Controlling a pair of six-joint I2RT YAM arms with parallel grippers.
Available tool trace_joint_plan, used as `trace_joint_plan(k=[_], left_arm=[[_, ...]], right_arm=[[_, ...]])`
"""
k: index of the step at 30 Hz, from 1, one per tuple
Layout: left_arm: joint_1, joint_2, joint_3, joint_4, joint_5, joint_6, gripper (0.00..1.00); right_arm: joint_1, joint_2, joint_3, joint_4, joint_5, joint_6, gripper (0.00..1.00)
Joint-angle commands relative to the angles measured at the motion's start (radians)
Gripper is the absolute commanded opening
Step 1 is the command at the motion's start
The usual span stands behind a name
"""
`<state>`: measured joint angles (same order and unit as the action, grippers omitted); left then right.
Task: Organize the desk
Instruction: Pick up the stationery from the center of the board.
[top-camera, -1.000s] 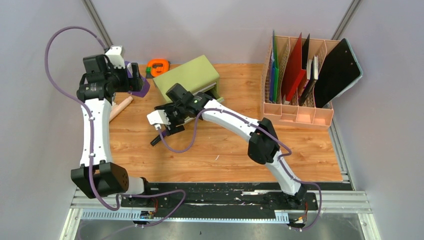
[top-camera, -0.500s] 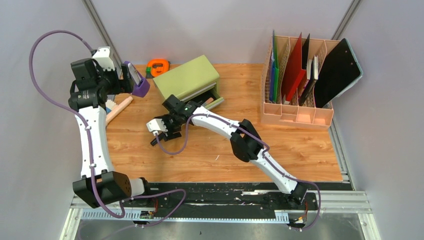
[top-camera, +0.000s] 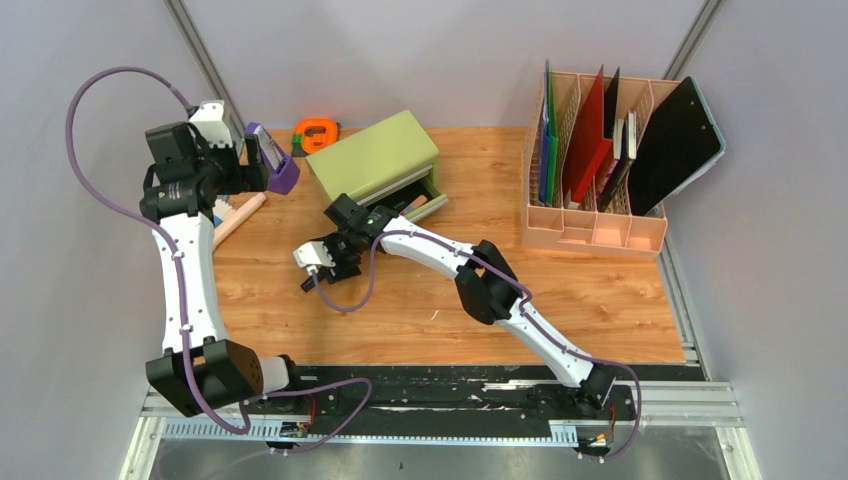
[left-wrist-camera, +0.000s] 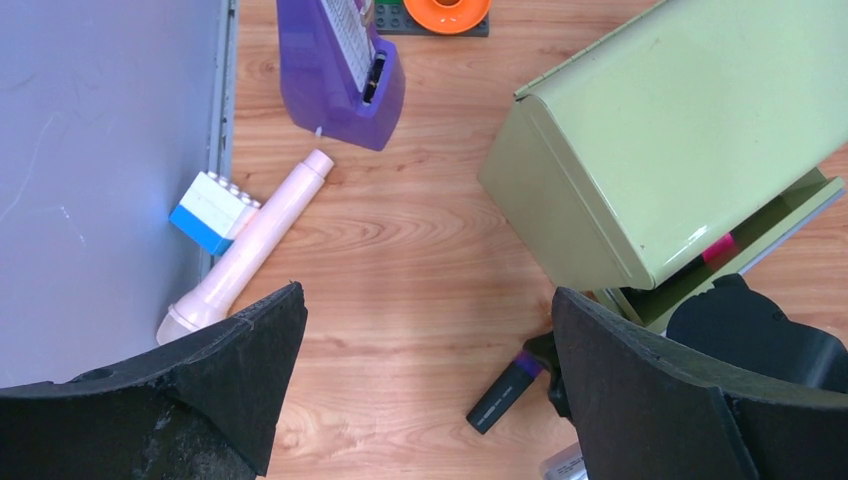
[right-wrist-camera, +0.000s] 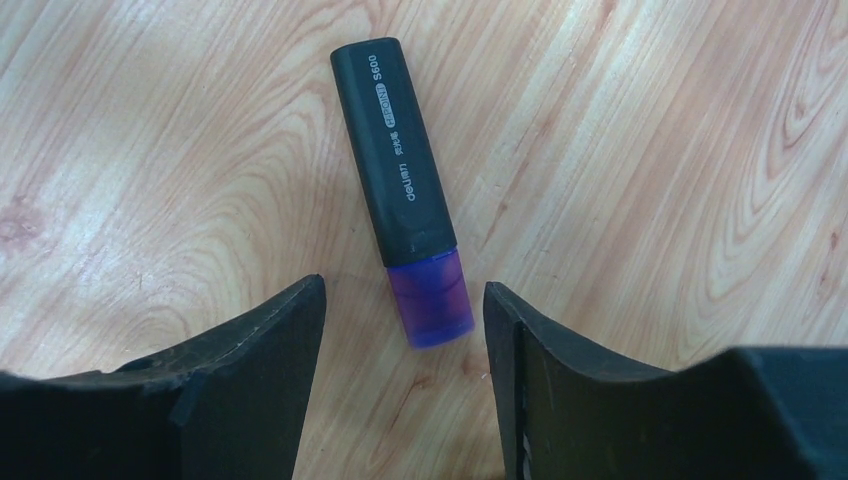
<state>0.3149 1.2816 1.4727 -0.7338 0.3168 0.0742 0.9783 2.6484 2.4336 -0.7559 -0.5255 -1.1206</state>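
Note:
A black highlighter (right-wrist-camera: 395, 150) with a purple cap lies flat on the orange-brown wooden desk (top-camera: 600, 290), left of centre. My right gripper (right-wrist-camera: 404, 285) is low over it, open. Its fingers stand on either side of the purple cap with a gap on both sides. From above, the right gripper (top-camera: 322, 272) sits at the highlighter (top-camera: 310, 283). My left gripper (left-wrist-camera: 425, 293) hangs open and empty well above the desk's back left; its view also takes in the highlighter (left-wrist-camera: 505, 392).
An olive-green drawer chest (top-camera: 375, 155) stands at the back, its drawer (top-camera: 425, 200) pulled out. At the back left are a purple stand (left-wrist-camera: 340, 70), orange tape (left-wrist-camera: 447, 10), a pink cylinder (left-wrist-camera: 250, 245) and a blue-white block (left-wrist-camera: 213, 212). A pink file rack (top-camera: 590, 230) stands at the right.
My right gripper has come down and slightly toward the desk's front over the highlighter, and its jaws have narrowed around the cap. The left arm moved slightly leftward, uncovering more of the purple stand.

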Motion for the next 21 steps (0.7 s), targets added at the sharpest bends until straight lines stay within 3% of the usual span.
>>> trace_joint_plan(k=[1,21], left_arm=[[0.016,-0.032,-0.011,0.036,0.02,0.018,1.0],[0.033,-0.022,-0.034,0.054,0.039,0.011,1.0]], right_arm=[[-0.006,0.012,0.011,0.005,-0.036,-0.041,0.58],[-0.019,0.023,-0.02,-0.118,-0.034,-0.087,0.35]])
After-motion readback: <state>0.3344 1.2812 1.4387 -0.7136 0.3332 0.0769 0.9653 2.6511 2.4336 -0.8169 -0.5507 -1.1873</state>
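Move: The purple-capped black marker lies just under the right fingers, cap end nearest the hand; its middle is about 4 cm to the left, 2 cm back and 2 cm below. From the same hand the open drawer is some 13 cm ahead and 17 cm right, the green cabinet about 20 cm ahead and 9 cm right. From the empty left hand the marker lies roughly 8 cm back, 13 cm right and 30 cm below. The marker's purple cap is closed in on from both sides by the right fingertips, which narrow from just over half open to a bit more than a third and come to touch it. Meanwhile the right hand eases about 1 cm to its right and sinks slightly, its wrist hardly turning. The left hand stays empty and wide open. ##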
